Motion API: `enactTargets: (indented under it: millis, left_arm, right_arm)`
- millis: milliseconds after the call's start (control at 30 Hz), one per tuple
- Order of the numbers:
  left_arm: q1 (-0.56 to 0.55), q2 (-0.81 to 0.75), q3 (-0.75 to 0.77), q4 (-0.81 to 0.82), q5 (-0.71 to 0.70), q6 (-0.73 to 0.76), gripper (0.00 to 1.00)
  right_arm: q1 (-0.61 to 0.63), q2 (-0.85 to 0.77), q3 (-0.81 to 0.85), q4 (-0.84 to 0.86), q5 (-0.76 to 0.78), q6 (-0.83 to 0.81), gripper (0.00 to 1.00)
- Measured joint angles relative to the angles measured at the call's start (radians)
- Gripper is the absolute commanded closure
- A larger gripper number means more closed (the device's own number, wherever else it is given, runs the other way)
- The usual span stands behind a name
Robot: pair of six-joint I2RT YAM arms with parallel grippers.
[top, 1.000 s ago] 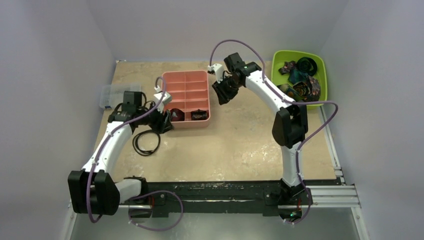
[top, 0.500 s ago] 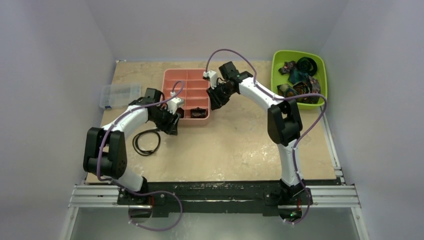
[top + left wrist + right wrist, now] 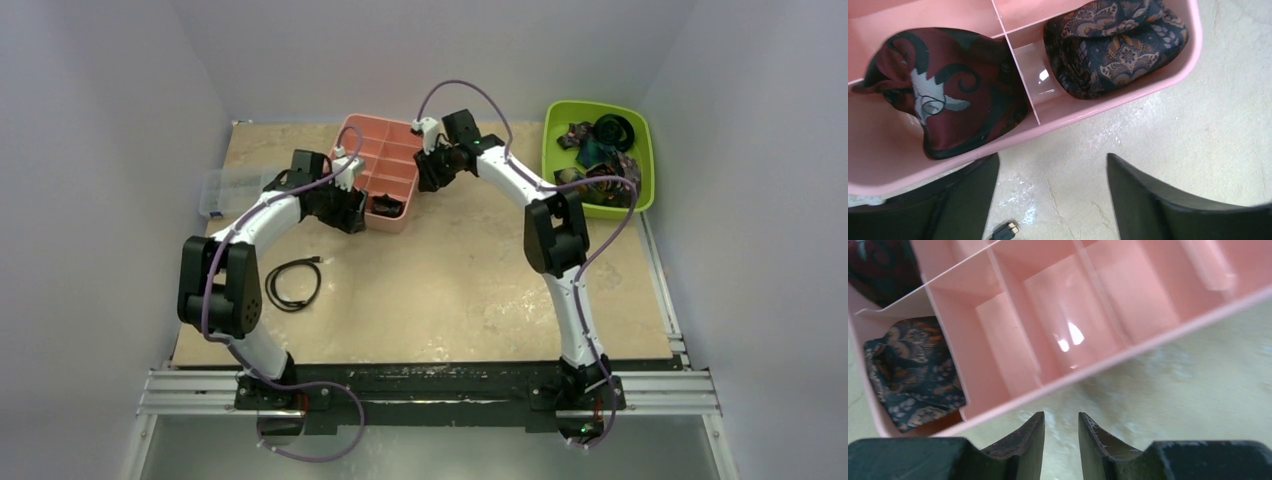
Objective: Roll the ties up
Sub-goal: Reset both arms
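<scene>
A pink compartment tray (image 3: 395, 150) sits askew at the back centre of the table. Two rolled ties lie in its near compartments: a maroon one (image 3: 943, 107) and a navy-brown paisley one (image 3: 1113, 45), also seen as the paisley roll (image 3: 913, 372). More ties (image 3: 600, 150) are piled in the green bin (image 3: 549, 140). My left gripper (image 3: 1052, 157) is open and empty over bare table, its left finger close against the tray's near wall. My right gripper (image 3: 1061, 415) hovers just outside the tray's right wall, its jaws a narrow gap apart with nothing between them.
A thin black cable loop (image 3: 292, 283) lies on the table's left side, its plug (image 3: 1007, 231) showing between my left fingers. A clear plastic box (image 3: 222, 190) sits at the left edge. White walls enclose the table.
The pink tray has slid toward the back and turned askew. The left arm has swung back along with it and its jaws have widened. The right gripper moved left and back to the tray's side.
</scene>
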State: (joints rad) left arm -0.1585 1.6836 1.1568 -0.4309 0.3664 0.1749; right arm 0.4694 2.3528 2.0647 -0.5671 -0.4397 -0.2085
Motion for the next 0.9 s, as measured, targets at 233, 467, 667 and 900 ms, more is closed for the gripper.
enactTargets:
  millis: [233,467,667,900]
  left_arm:
    - [0.039,-0.144,0.011,-0.05,0.023,-0.04,0.0]
    - [0.196,-0.202,0.263,-0.234,0.099,-0.07,0.0]
    - [0.284,-0.197,0.339,-0.358,0.115,-0.069,0.0]
    - [0.282,-0.214,0.198,-0.41,0.044,-0.07,0.0]
  right_arm:
    - [-0.111,-0.136,-0.076,0.014,0.033,-0.006,0.45]
    - [-0.216,-0.535,-0.325,0.025,0.03,0.034,0.2]
    - [-0.329,-0.772,-0.559,0.076,0.026,0.076,0.01]
    - [-0.431,-0.907,-0.881,0.05,0.03,0.106,0.01]
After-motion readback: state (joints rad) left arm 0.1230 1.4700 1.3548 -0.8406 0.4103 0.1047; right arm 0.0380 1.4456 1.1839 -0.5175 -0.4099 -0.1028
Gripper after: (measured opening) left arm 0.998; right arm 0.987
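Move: About 10 cm ahead of the left hand and 5 cm to its right is the middle of the pink box, whose front wall is close to these fingers; its patterned rolled tie lies 4 cm ahead, 8 cm right, the maroon one 6 cm ahead, 2 cm left. The coiled cable is roughly 13 cm back and 13 cm left. From the right hand the box's middle is 3 cm ahead, 12 cm left, and the green basin 6 cm ahead, 37 cm right. Pulling away from the pink box, both hands rise well above it, then sink part of the way. The right sweeps some 24 cm right and 11 cm back towards the green basin, turning about 30 degrees clockwise and spreading its fingers wide; the left goes up 17 cm and drifts left, turning a little counter-clockwise, its half-open fingers opening fully. ##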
